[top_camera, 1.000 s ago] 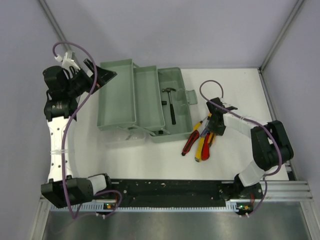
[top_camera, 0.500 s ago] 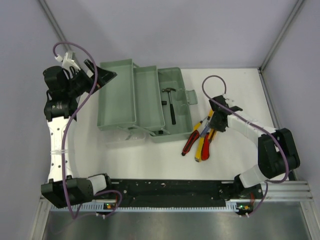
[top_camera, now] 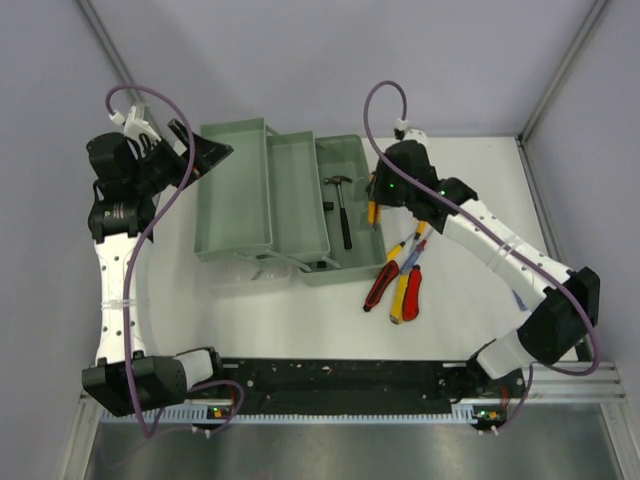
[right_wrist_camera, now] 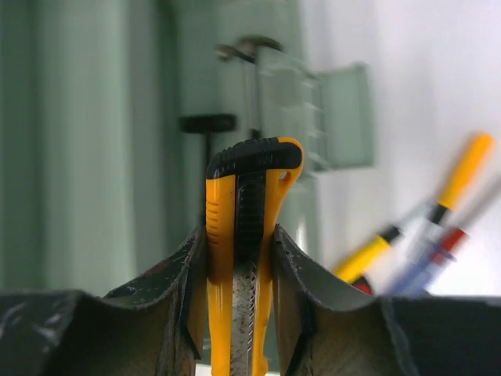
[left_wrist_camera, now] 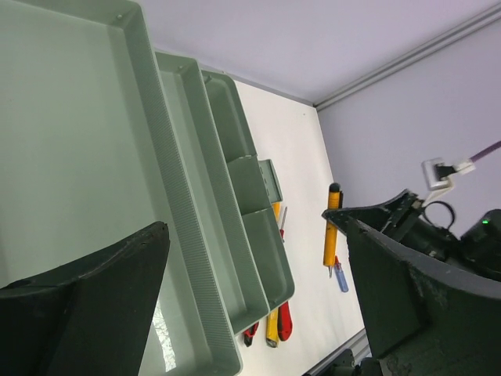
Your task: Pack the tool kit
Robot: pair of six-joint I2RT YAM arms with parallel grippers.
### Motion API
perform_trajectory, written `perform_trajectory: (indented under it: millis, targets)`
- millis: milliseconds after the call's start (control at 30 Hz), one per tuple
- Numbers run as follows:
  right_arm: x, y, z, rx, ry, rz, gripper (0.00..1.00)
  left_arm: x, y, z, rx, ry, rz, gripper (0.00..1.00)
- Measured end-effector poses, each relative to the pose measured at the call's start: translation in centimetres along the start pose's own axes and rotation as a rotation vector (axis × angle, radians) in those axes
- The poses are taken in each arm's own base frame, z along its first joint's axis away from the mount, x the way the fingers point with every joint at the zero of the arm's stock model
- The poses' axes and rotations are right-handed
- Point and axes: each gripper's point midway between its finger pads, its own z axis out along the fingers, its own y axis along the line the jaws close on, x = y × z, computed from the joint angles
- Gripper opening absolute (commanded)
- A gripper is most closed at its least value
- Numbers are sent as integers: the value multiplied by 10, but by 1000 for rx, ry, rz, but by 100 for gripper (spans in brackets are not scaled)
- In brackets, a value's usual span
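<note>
The grey-green toolbox (top_camera: 235, 190) lies open with its trays spread, a black hammer (top_camera: 343, 210) in its right compartment. My right gripper (top_camera: 385, 195) is shut on a yellow and black utility knife (right_wrist_camera: 250, 204), holding it above that compartment's right edge; the knife (left_wrist_camera: 333, 227) hangs upright in the left wrist view. Red-handled pliers (top_camera: 380, 285), a yellow tool (top_camera: 403, 295) and red and yellow screwdrivers (top_camera: 412, 262) lie on the table right of the box. My left gripper (top_camera: 195, 150) stands open over the box's far left corner, holding nothing.
The box's latch flap (top_camera: 381, 193) sticks out on the right side, just under the right wrist. Grey walls close in the table at the back and on both sides. The black rail (top_camera: 340, 375) runs along the near edge.
The right arm has lifted the yellow knife from the pile of tools and swung it up and left to the toolbox's right edge. The left arm has not moved.
</note>
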Motion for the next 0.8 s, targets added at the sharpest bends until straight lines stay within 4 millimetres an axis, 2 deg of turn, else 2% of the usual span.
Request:
perform_trajectory:
  millis: [67,133,233,300,467,533,600,733,800]
  targets:
    - [-18,41,-7,-101,-44,-8,18,0,0,0,0,0,-1,97]
    - [-28,76,-5,-171,-64,-12,18,1,0,0,-1,2,-3,97]
    - [-23,119,10,-241,-50,-23,18,3,-1,-2,-4,7,-8,97]
    - [-7,142,26,-267,-17,-39,17,4,-3,-5,-4,6,-7,96]
    - [47,177,65,-296,92,-87,19,8,-11,-15,-1,3,-1,96]
    - [62,189,77,-306,125,-92,19,9,-14,-18,2,1,9,96]
    - [73,198,86,-314,148,-87,21,10,-16,-20,3,-3,21,96]
    - [89,205,94,-323,197,-59,32,12,-14,-21,-8,2,25,96]
    - [91,211,96,-335,212,-37,41,13,-12,-21,-18,7,21,96]
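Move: The orange utility knife is already pinched in the right hand. The middle tray it is bound for is centred about 20 cm to that hand's left, 5 cm ahead and 11 cm below. On the way the hammer lies some 9 cm left, 7 cm ahead and 19 cm below; the big left tray is roughly 35 cm left, 5 cm ahead and 6 cm lower. From the left hand the middle tray is about 18 cm right, 4 cm ahead, 26 cm below. The orange utility knife, kept in the right fingers' unchanged grip, is swept about 24 cm left across the hammer's tray, first arcing up 5 cm, then sinking some 11 cm towards the middle tray's near half and slowing. The wrist turns roughly 20 degrees counter-clockwise. The open, empty left hand draws back nearly 3 cm. ##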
